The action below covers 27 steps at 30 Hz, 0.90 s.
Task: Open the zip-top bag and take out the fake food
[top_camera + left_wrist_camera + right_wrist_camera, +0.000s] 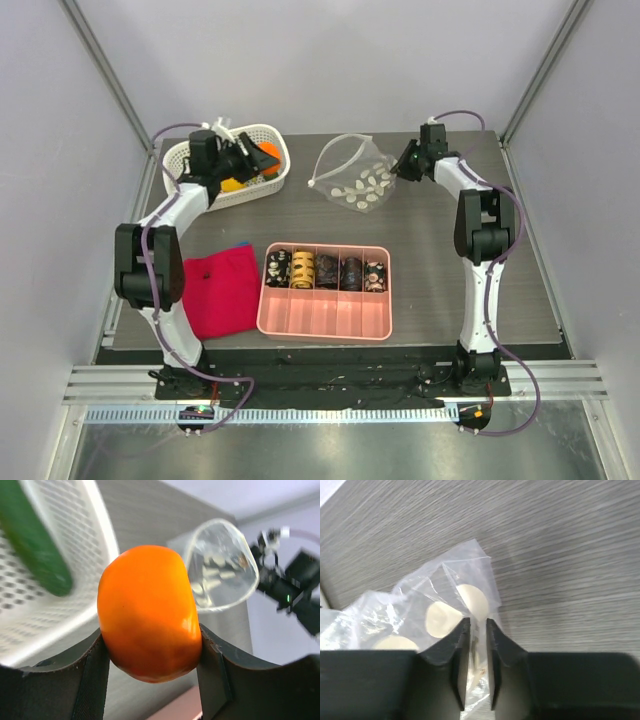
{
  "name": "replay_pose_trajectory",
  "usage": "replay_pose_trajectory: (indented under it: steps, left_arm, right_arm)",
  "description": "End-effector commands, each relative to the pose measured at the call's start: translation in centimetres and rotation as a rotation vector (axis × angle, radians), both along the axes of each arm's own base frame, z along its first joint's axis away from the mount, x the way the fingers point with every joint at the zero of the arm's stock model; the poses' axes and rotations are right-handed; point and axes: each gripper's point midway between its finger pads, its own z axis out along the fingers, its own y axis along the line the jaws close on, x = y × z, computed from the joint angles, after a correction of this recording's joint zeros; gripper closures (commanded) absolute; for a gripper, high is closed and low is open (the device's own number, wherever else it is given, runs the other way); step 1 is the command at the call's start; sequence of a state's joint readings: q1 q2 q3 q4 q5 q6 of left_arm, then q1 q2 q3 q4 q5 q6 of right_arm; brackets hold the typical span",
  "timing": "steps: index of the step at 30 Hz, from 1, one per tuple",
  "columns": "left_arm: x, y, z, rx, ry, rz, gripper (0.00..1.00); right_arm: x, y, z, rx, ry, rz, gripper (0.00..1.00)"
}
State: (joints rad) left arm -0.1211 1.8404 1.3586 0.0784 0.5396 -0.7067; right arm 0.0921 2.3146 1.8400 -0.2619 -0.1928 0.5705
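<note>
The zip-top bag point(350, 178), clear with cream oval spots, lies open-mouthed on the table at the back middle. In the left wrist view its round mouth point(225, 565) gapes toward me. My left gripper point(262, 158) hangs over the white basket point(225, 197), shut on an orange piece of fake food point(150, 612). A green piece point(35, 540) and a yellow piece point(232, 184) lie in the basket. My right gripper point(477, 625) is at the bag's right corner point(445, 615). Its jaws stand slightly apart, with loose bag film between them.
A pink tray point(325, 320) holding several dark patterned cylinders sits at the front middle. A red cloth point(222, 290) lies to its left. The basket's lattice wall point(100, 545) is just left of the held orange piece.
</note>
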Motion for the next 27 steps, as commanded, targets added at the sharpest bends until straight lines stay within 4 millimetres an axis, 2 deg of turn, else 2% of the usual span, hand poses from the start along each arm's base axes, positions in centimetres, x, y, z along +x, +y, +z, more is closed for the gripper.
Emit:
replay_pose_trajectory:
  steps: [1, 2, 3, 4, 5, 6, 7, 8, 9, 11, 12, 13, 14, 15, 16, 17, 18, 20, 21, 22, 24, 25, 26, 27]
  left_arm:
    - [3.9, 4.9, 2.3, -0.044, -0.047, 0.154, 1.00]
    - [5.0, 6.3, 1.2, -0.049, -0.023, 0.197, 1.00]
    - [6.4, 7.2, 1.8, -0.044, -0.044, 0.242, 1.00]
    - [7.1, 7.5, 1.0, -0.036, -0.022, 0.261, 1.00]
    - [8.9, 9.3, 0.8, -0.029, -0.014, 0.304, 1.00]
    - [9.3, 9.8, -0.6, -0.015, 0.040, 0.320, 1.00]
    - [9.8, 10.2, -1.2, 0.002, 0.052, 0.332, 0.97]
    - [11.0, 10.5, -1.6, 0.013, 0.053, 0.344, 0.93]
    - [11.3, 10.8, -2.0, 0.022, 0.060, 0.352, 0.79]
    - [12.3, 11.6, -2.1, 0.042, 0.049, 0.378, 0.63]
    - [12.7, 11.9, -2.9, 0.054, 0.054, 0.390, 0.53]
    - [12.9, 12.2, -3.3, 0.067, 0.065, 0.404, 0.48]
    - [13.3, 12.5, -2.8, 0.077, 0.050, 0.409, 0.45]
    - [13.6, 12.9, -3.3, 0.087, 0.058, 0.416, 0.39]
    - [13.6, 12.9, -3.3, 0.096, 0.062, 0.418, 0.23]
    - [13.8, 13.2, -2.8, 0.106, 0.060, 0.430, 0.13]
    - [13.7, 13.4, -2.9, 0.111, 0.070, 0.438, 0.00]
    - [13.3, 13.6, -2.0, 0.118, 0.071, 0.452, 0.00]
    - [13.1, 13.7, -1.9, 0.123, 0.077, 0.456, 0.00]
    - [12.7, 13.7, -0.6, 0.123, 0.063, 0.461, 0.00]
    - [11.4, 13.7, -0.9, 0.134, 0.087, 0.474, 0.00]
    - [10.7, 13.6, -0.4, 0.138, 0.085, 0.478, 0.00]
    - [9.1, 13.0, 0.0, 0.144, 0.089, 0.468, 0.00]
    - [8.2, 12.6, 0.7, 0.147, 0.075, 0.466, 0.00]
  right_arm:
    - [1.5, -0.6, 4.1, -0.050, -0.099, 0.009, 0.65]
    - [1.6, -0.7, 4.5, -0.058, -0.101, 0.011, 0.62]
    - [1.6, -0.7, 4.6, -0.065, -0.101, 0.012, 0.59]
    - [1.7, -0.9, 5.1, -0.075, -0.106, 0.011, 0.53]
    - [1.5, -1.0, 5.3, -0.088, -0.101, 0.014, 0.50]
    - [1.4, -1.2, 5.6, -0.097, -0.104, 0.012, 0.45]
    - [1.2, -1.4, 7.0, -0.108, -0.124, 0.007, 0.43]
    - [0.7, -1.9, 6.8, -0.128, -0.112, -0.002, 0.41]
    - [0.4, -2.2, 7.3, -0.150, -0.119, -0.004, 0.39]
    - [-0.4, -3.2, 8.4, -0.194, -0.113, -0.041, 0.36]
    - [-0.8, -3.6, 8.7, -0.216, -0.109, -0.043, 0.34]
    - [-1.1, -3.8, 9.0, -0.228, -0.105, -0.044, 0.33]
    - [-1.8, -3.9, 9.7, -0.236, -0.099, -0.038, 0.33]
    - [-2.0, -4.7, 10.1, -0.268, -0.099, -0.066, 0.32]
    - [-2.3, -4.9, 10.4, -0.284, -0.100, -0.069, 0.31]
    - [-2.9, -5.1, 10.4, -0.293, -0.089, -0.071, 0.31]
    - [-3.2, -5.5, 11.6, -0.314, -0.106, -0.095, 0.24]
    - [-4.0, -5.7, 11.8, -0.330, -0.099, -0.106, 0.23]
    - [-4.4, -5.6, 12.6, -0.331, -0.108, -0.110, 0.22]
    - [-4.7, -5.3, 12.6, -0.337, -0.103, -0.111, 0.21]
    - [-5.7, -5.0, 12.5, -0.348, -0.088, -0.115, 0.13]
    - [-6.4, -4.5, 13.3, -0.361, -0.101, -0.123, 0.10]
    - [-7.4, -4.3, 12.5, -0.375, -0.077, -0.119, 0.04]
    - [-7.9, -4.0, 12.6, -0.377, -0.077, -0.121, 0.00]
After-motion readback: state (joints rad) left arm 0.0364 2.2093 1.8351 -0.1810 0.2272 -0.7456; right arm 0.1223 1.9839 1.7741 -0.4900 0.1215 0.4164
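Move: The left hand holds the orange food piece in the air. The white basket's middle lies about 9 cm ahead, 14 cm left and 14 cm below. In the basket, the cucumber is roughly 10 cm ahead and 4 cm left, the yellow pepper 6 cm ahead and 14 cm left, both some 15 cm down. The right hand's barely parted fingers are at the emptied zip-top bag's right edge; its middle is about 14 cm left, 2 cm back and 3 cm below. Forward and left over the basket, some 12 cm each way, the left hand carries the orange food piece, then sinks about 6 cm while turning counter-clockwise some 25 degrees, and opens wide to let it go. The right hand opens off the bag's edge, rises about 11 cm and eases back and right, rolling its left side down. ##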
